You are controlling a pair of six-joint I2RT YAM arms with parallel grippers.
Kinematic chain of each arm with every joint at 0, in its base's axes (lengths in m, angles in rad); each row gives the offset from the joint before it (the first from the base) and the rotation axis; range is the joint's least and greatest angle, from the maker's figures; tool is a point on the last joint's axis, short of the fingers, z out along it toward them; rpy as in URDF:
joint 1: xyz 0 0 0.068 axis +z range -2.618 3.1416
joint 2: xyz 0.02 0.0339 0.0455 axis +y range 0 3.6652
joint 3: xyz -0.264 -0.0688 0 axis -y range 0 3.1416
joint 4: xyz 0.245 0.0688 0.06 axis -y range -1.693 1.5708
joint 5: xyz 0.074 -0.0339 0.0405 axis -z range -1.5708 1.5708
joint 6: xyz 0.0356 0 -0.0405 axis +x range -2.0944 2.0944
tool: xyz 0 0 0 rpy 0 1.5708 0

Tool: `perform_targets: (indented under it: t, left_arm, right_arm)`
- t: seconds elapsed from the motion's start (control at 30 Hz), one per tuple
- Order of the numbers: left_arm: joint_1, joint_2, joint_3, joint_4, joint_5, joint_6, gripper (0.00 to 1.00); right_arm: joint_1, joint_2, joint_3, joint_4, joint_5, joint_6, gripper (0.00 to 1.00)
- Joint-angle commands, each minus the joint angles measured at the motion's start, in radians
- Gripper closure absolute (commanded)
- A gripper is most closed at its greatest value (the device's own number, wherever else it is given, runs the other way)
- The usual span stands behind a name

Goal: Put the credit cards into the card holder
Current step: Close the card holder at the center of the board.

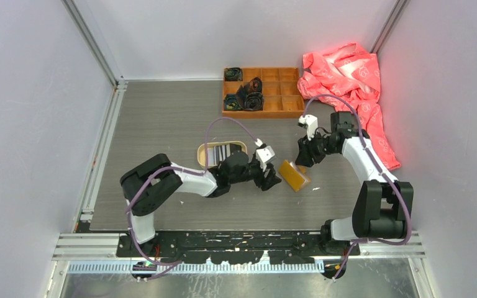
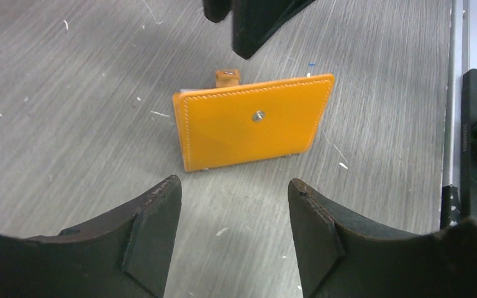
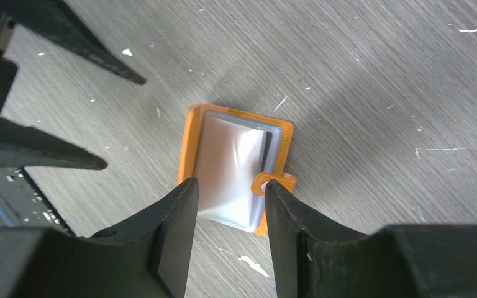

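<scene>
The mustard-orange card holder [image 1: 294, 176] rests on the grey table between my two grippers. In the left wrist view its stitched outer cover [image 2: 254, 124] with a snap stud faces me. In the right wrist view the card holder [image 3: 189, 133] stands partly open, showing clear plastic sleeves and its snap tab. My left gripper [image 2: 233, 189] is open just short of the holder, with only bare table between its fingers. My right gripper [image 3: 228, 186] hovers open over the sleeves, gripping nothing. Striped credit cards [image 1: 220, 151] lie in the oval tan tray behind my left arm.
An orange wooden compartment box [image 1: 263, 92] with dark rolled items stands at the back. A pink-red cloth [image 1: 354, 81] lies at the back right, trailing down beside the right arm. The oval tray [image 1: 202, 149] sits close to my left wrist.
</scene>
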Motion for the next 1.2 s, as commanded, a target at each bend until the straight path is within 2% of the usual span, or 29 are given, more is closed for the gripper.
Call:
perform_targets:
  t: [0.0,0.23,0.47,0.63,0.7,0.77,0.8,0.83,0.87,0.9,0.93,0.97,1.03,1.07,1.17]
  left_arm:
    - [0.075,0.031,0.081,-0.023,0.146,0.085,0.36]
    - [0.11,0.115,0.199,-0.091,0.266,0.042,0.36]
    - [0.11,0.23,0.306,-0.049,0.329,-0.032,0.39]
    - [0.11,0.281,0.348,-0.048,0.354,-0.049,0.46]
    - [0.111,0.297,0.355,-0.032,0.376,-0.072,0.52]
    - [0.111,0.309,0.356,0.0,0.407,-0.103,0.73]
    - [0.111,0.311,0.355,0.018,0.419,-0.12,0.9]
    - [0.111,0.311,0.349,0.031,0.426,-0.136,0.99]
    - [0.111,0.307,0.34,0.043,0.431,-0.156,1.0]
    - [0.111,0.3,0.324,0.056,0.434,-0.173,1.0]
    - [0.111,0.289,0.308,0.061,0.436,-0.193,1.0]
    - [0.11,0.272,0.286,0.058,0.433,-0.216,1.0]
    - [0.105,0.218,0.233,0.051,0.424,-0.254,1.0]
    - [0.1,0.191,0.197,0.049,0.414,-0.267,1.0]
    - [0.07,0.104,0.073,0.03,0.384,-0.279,1.0]
  right_arm:
    - [-0.018,0.028,0.071,-0.095,-0.108,0.001,0.5]
    - [-0.031,0.068,0.111,-0.167,-0.153,0.015,0.51]
    - [-0.058,0.063,0.11,-0.178,-0.157,0.005,0.52]
    - [-0.104,0.019,0.118,-0.221,-0.205,-0.069,0.52]
    - [-0.114,-0.029,0.103,-0.215,-0.215,-0.106,0.52]
    - [-0.118,-0.09,0.084,-0.199,-0.216,-0.139,0.51]
    - [-0.119,-0.124,0.073,-0.184,-0.213,-0.152,0.5]
    - [-0.12,-0.158,0.061,-0.169,-0.21,-0.166,0.48]
    - [-0.121,-0.192,0.055,-0.162,-0.207,-0.188,0.44]
    - [-0.123,-0.222,0.051,-0.149,-0.206,-0.192,0.33]
    - [-0.123,-0.25,0.049,-0.134,-0.205,-0.177,0.06]
    - [-0.123,-0.273,0.041,-0.106,-0.206,-0.14,0.01]
    - [-0.124,-0.297,0.014,-0.07,-0.255,-0.085,0.01]
    - [-0.123,-0.295,0.006,-0.104,-0.303,-0.132,0.01]
    - [-0.118,-0.246,0.01,-0.414,-0.439,-0.613,0.02]
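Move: Open and empty, the left hand has the card holder about 8 cm to its right, 2 cm ahead and 7 cm below, the orange cover standing up with its outer face towards the fingers. The basket with the spare cards is some 16 cm left and 7 cm ahead of this hand; the wooden box is about 29 cm ahead and 2 cm left. For the right hand, the holder lies about 4 cm back, 1 cm left and 8 cm below. Swinging forward about 4 cm, the left hand then goes right and down around 4 cm each onto the card holder's cover, shuts its fingers on the near edge and pinches it, then draws back and a little left, the wrist rolling some 20 degrees. The right hand edges back, then rises about 9 cm clear of the holder and opens wide. ##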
